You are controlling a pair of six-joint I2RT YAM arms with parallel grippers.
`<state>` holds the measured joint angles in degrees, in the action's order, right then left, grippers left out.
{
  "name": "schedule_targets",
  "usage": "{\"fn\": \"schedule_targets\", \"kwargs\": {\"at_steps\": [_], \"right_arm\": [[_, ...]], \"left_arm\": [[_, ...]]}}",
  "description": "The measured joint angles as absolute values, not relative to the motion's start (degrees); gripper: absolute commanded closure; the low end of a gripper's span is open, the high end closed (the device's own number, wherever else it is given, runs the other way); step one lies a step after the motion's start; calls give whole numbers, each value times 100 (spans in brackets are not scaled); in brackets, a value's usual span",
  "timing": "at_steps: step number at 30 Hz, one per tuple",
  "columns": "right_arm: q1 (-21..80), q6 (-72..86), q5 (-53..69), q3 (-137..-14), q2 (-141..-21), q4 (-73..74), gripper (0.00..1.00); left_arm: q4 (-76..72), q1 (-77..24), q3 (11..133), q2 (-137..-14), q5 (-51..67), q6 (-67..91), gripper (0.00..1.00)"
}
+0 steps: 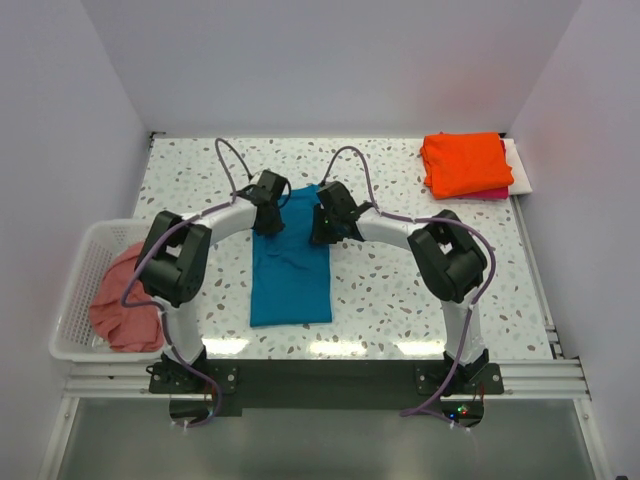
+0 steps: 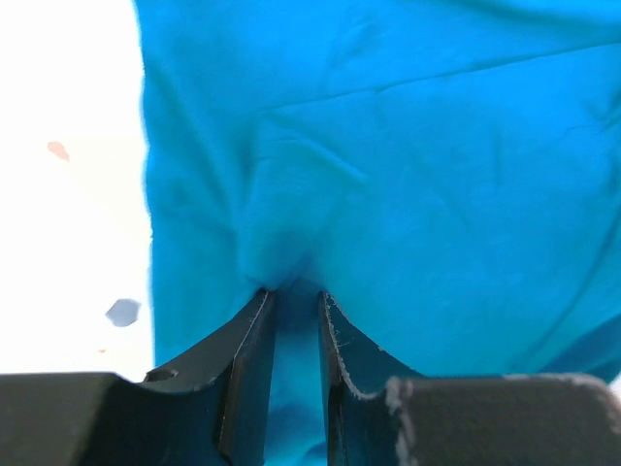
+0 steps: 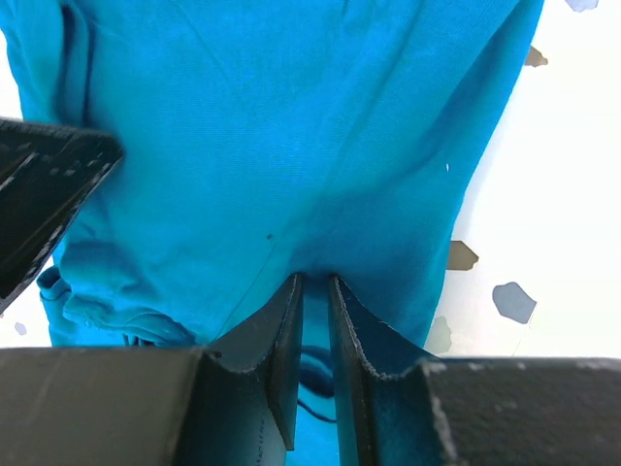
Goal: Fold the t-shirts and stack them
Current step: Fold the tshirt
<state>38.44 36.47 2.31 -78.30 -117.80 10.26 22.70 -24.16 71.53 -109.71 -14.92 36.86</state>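
The teal-blue t-shirt (image 1: 290, 275) lies as a long narrow strip on the middle of the table, running from far to near. My left gripper (image 1: 268, 216) sits on its far left part and my right gripper (image 1: 326, 222) on its far right part. In the left wrist view the left gripper (image 2: 294, 291) is shut on a pinched ridge of teal cloth (image 2: 388, 165). The right gripper (image 3: 313, 280) is likewise shut on a fold of the teal shirt (image 3: 291, 136). A folded orange t-shirt (image 1: 465, 163) rests on a magenta one (image 1: 492, 193) at the back right.
A white lattice basket (image 1: 73, 300) stands at the table's left edge with a salmon-pink t-shirt (image 1: 125, 300) crumpled inside. White walls close in on the left, back and right. The left gripper's black body (image 3: 44, 199) shows close beside the right one.
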Motion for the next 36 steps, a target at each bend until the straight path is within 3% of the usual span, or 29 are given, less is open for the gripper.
{"fn": "schedule_targets", "kwargs": {"at_steps": [21, 25, 26, 27, 31, 36], "right_arm": [[3605, 3704, 261, -7830, -11813, 963, 79], [3435, 3695, 301, -7784, -11775, 928, 68], [3402, 3664, 292, -7745, -11725, 928, 63], [3378, 3638, 263, -7693, -11668, 963, 52], [3330, 3435, 176, -7507, -11292, 1229, 31], [3330, 3225, 8, -6956, -10353, 1540, 25]], "left_arm": [[2121, -1876, 6678, -10519, -1249, 3894, 67], [2021, -1876, 6622, -10388, -1017, 3940, 57], [1964, -1876, 6514, -10261, -945, 3970, 55], [1907, -1876, 6348, -10071, -884, 3994, 50], [1833, -1876, 5529, -9045, -716, 4106, 42], [1793, -1949, 4486, -7811, -412, 4250, 41]]}}
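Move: Both near-closed grippers are on the folded blue t-shirt: its middle is about 6 cm back and 5 cm right of the left hand, about 3 cm back and 5 cm left of the right hand, just below both. Its collar lies some 14 cm ahead and 7 cm left of the right hand; the orange shirt stack is roughly 21 cm ahead and 36 cm right of that hand. With its fingertips low on the cloth, the left hand slides about 4 cm left towards the shirt's left edge, eases slightly right again, then opens, lifts off and draws back. The right hand stays almost still at first, then drags the shirt right and a little forward before opening wide and rising clear, ending about 6.5 cm to the right. ##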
